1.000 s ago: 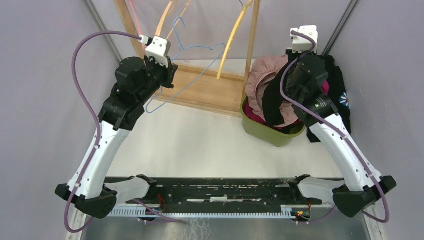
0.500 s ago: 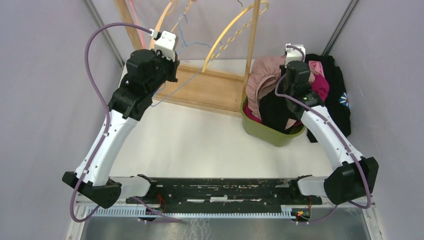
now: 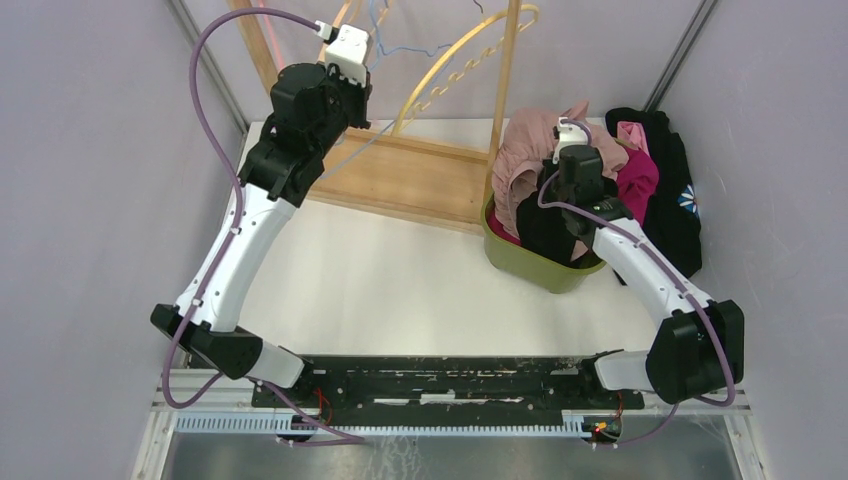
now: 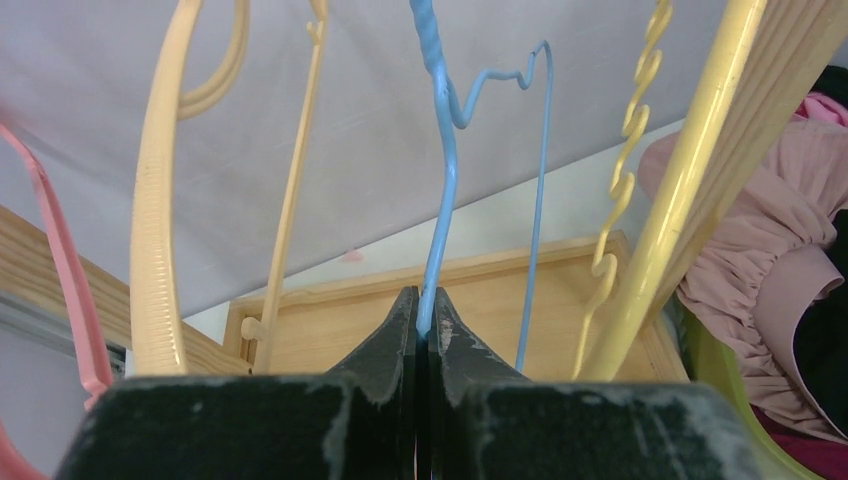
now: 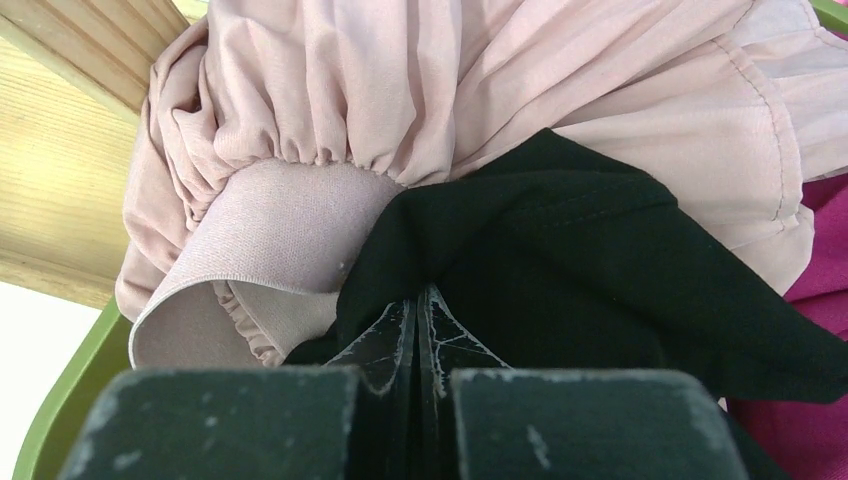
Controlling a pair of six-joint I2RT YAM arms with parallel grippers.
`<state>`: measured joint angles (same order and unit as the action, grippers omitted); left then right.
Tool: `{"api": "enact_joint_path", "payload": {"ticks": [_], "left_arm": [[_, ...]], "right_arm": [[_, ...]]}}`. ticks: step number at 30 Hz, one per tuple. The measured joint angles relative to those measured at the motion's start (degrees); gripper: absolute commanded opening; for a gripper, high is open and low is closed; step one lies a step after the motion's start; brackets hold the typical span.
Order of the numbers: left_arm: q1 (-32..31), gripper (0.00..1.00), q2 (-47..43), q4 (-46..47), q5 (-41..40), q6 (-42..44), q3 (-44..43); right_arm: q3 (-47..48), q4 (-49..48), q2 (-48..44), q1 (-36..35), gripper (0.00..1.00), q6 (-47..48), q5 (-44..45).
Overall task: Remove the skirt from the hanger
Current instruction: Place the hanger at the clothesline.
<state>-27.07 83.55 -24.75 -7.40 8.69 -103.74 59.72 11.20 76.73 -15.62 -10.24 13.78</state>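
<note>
My left gripper (image 4: 423, 300) is shut on the wire of a bare blue hanger (image 4: 445, 180) and holds it up high among the hangers on the wooden rack (image 3: 420, 180). In the top view the left gripper (image 3: 352, 85) is at the back left and the blue hanger (image 3: 385, 15) reaches the top edge. My right gripper (image 5: 417, 300) is shut on a black skirt (image 5: 600, 270), whose cloth gathers at the fingertips. In the top view the right gripper (image 3: 572, 192) holds the black skirt (image 3: 550, 225) down in the green bin (image 3: 520, 262).
A pale pink garment (image 5: 450, 90) lies heaped in the bin against the rack post. Yellow hangers (image 4: 160, 200) and a pink hanger (image 4: 60, 260) hang beside the blue one. Black and magenta clothes (image 3: 670, 190) are piled at the back right by the wall.
My left arm has lifted the blue hanger up and back toward the top of the rack. My right arm has come down and nearer, bringing the black skirt into the bin.
</note>
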Motion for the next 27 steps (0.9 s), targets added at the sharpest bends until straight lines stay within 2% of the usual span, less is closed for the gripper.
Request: {"api": "enact_joint_path", "payload": {"ticks": [11, 17, 24, 27], "left_arm": [[0.0, 0.03, 2.8, 7.2, 0.0, 0.0, -2.9], [0.0, 0.03, 10.5, 8.9, 0.3, 0.0, -10.6], [0.0, 0.03, 23.5, 5.6, 0.0, 0.0, -23.1], [0.0, 0.03, 26.3, 3.3, -0.4, 0.0, -24.9]], "right_arm": [[-0.2, -0.4, -0.3, 0.0, 0.01, -0.4, -1.8], [-0.2, -0.7, -0.3, 0.0, 0.01, -0.6, -2.4], [-0.2, -0.8, -0.8, 0.0, 0.01, -0.4, -2.6], [-0.2, -0.8, -1.3, 0.0, 0.01, -0.4, -2.7]]}}
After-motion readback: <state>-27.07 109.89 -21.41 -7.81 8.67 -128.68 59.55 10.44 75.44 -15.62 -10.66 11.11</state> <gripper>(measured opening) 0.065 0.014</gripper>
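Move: The left hand grips the blue hanger; the clothesline's rail is just out of view, judged from the hanging hangers at about 13 cm ahead, 6 cm right and 9 cm above. The yellow hanger hangs some 12 cm to the hand's right and 9 cm ahead, and the nearest wooden hanger about 6 cm left and 5 cm ahead, both near hand height. From the right hand, the rail is roughly 12 cm ahead, 26 cm left and 34 cm above. Left hand carries the still-pinched blue hanger about 11 cm forward and rightward towards the clothesline, rising, then sinking. ##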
